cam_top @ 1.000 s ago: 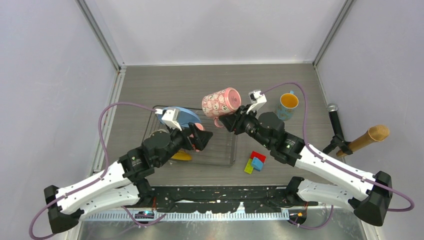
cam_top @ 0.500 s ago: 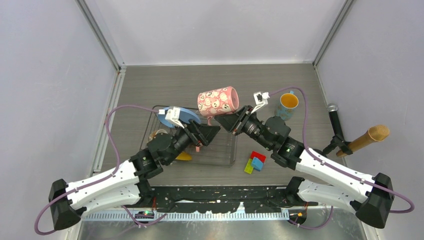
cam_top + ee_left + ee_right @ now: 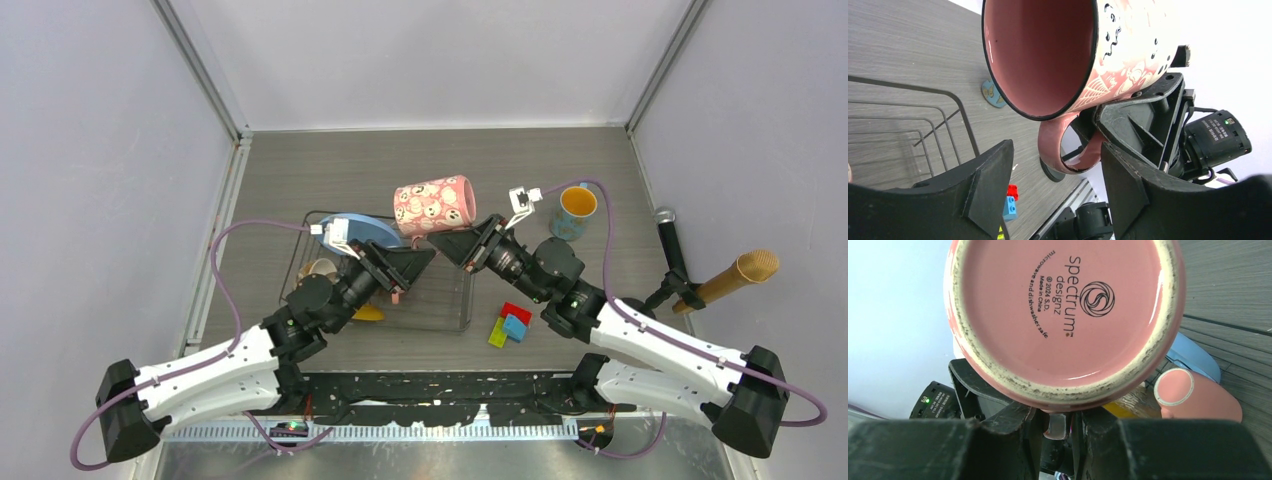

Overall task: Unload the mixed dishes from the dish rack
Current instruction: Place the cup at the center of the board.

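My right gripper (image 3: 455,243) is shut on the handle of the speckled pink mug (image 3: 433,205) and holds it on its side in the air above the dish rack's (image 3: 445,318) far right corner. The right wrist view shows the mug's base (image 3: 1063,315) with the handle pinched in my right gripper (image 3: 1062,426). My left gripper (image 3: 424,259) is open. In the left wrist view the mug's handle (image 3: 1065,152) hangs just beyond its spread fingers (image 3: 993,180). The light blue plate (image 3: 362,228), yellow plate (image 3: 368,313), cream bowl (image 3: 320,268) and salmon mug (image 3: 1198,399) sit in the rack. The blue mug (image 3: 575,210) stands on the table.
Red, blue and green blocks (image 3: 510,323) lie right of the rack. A microphone on a stand (image 3: 670,250) and a brown tube (image 3: 745,272) are at the right wall. Frame posts stand at the far corners.
My left gripper has moved right and up, close under the pink mug's handle. The right gripper has shifted the mug a little left and tipped it more level.
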Available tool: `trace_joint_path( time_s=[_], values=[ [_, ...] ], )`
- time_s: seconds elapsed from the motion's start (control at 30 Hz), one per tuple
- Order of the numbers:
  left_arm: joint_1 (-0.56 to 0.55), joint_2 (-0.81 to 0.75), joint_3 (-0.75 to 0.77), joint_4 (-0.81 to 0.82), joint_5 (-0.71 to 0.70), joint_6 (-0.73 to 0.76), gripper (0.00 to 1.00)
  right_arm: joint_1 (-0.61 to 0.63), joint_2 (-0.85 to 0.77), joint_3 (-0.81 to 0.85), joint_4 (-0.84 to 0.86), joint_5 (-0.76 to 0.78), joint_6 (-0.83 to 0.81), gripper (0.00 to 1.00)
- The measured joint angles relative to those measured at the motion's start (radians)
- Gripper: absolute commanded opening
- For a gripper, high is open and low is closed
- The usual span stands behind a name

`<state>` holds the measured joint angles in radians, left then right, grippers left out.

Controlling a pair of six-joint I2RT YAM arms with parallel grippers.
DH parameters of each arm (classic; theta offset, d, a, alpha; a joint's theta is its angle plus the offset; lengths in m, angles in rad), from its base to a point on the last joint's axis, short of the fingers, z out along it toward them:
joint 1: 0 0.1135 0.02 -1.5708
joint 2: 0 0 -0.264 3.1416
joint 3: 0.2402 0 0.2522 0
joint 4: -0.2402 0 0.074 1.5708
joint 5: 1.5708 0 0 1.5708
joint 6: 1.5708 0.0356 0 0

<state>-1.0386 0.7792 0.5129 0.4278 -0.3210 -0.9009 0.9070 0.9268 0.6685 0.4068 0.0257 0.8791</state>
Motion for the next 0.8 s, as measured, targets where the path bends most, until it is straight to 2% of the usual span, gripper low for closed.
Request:
trace_joint_path(
  time_s=[0.37,0.57,0.63,0.67,0.7,0.8],
  values=[
    [0.0,0.031,-0.001,0.085,0.001,-0.033,0.52,0.0,0.005,-0.015,0.08,-0.046,0.038,0.0],
    [0.0,0.054,-0.001,0.128,0.011,-0.043,0.28,-0.006,0.016,-0.031,0.113,-0.046,0.057,0.0],
    [0.002,0.057,-0.001,0.134,0.006,-0.06,0.14,-0.007,0.017,-0.035,0.124,-0.045,0.062,0.0],
    [0.004,0.058,-0.001,0.14,0.002,-0.069,0.04,-0.008,0.017,-0.036,0.132,-0.046,0.061,0.0],
    [0.006,0.058,-0.001,0.153,-0.006,-0.083,0.0,-0.009,0.017,-0.039,0.141,-0.045,0.059,0.0],
    [0.006,0.058,0.0,0.174,-0.007,-0.089,0.0,-0.01,0.017,-0.041,0.161,-0.046,0.062,0.04]
  ],
)
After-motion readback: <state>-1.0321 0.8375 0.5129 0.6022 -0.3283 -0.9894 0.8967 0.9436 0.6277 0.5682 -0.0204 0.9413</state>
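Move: My right hand already holds the pink cup by its handle, with the cup's body about 5 cm ahead and 3 cm above. For my open left hand that handle lies just past the fingertips' middle, roughly 1 cm ahead, 1 cm right and 1 cm up, the body some 5 cm ahead and 5 cm up. From the left hand, the second pink cup in the rack is about 6 cm ahead, 6 cm left and 25 cm below; the blue plate is 13 cm ahead, 15 cm left, 23 cm below. I close my left fingers on the pink cup's handle while raising that hand about 3 cm and tipping its fingertips up some 10 degrees, so they end pinching the handle next to the right fingers. My right hand keeps its grip, rises about 1.5 cm and tips its own fingertips up a little. ##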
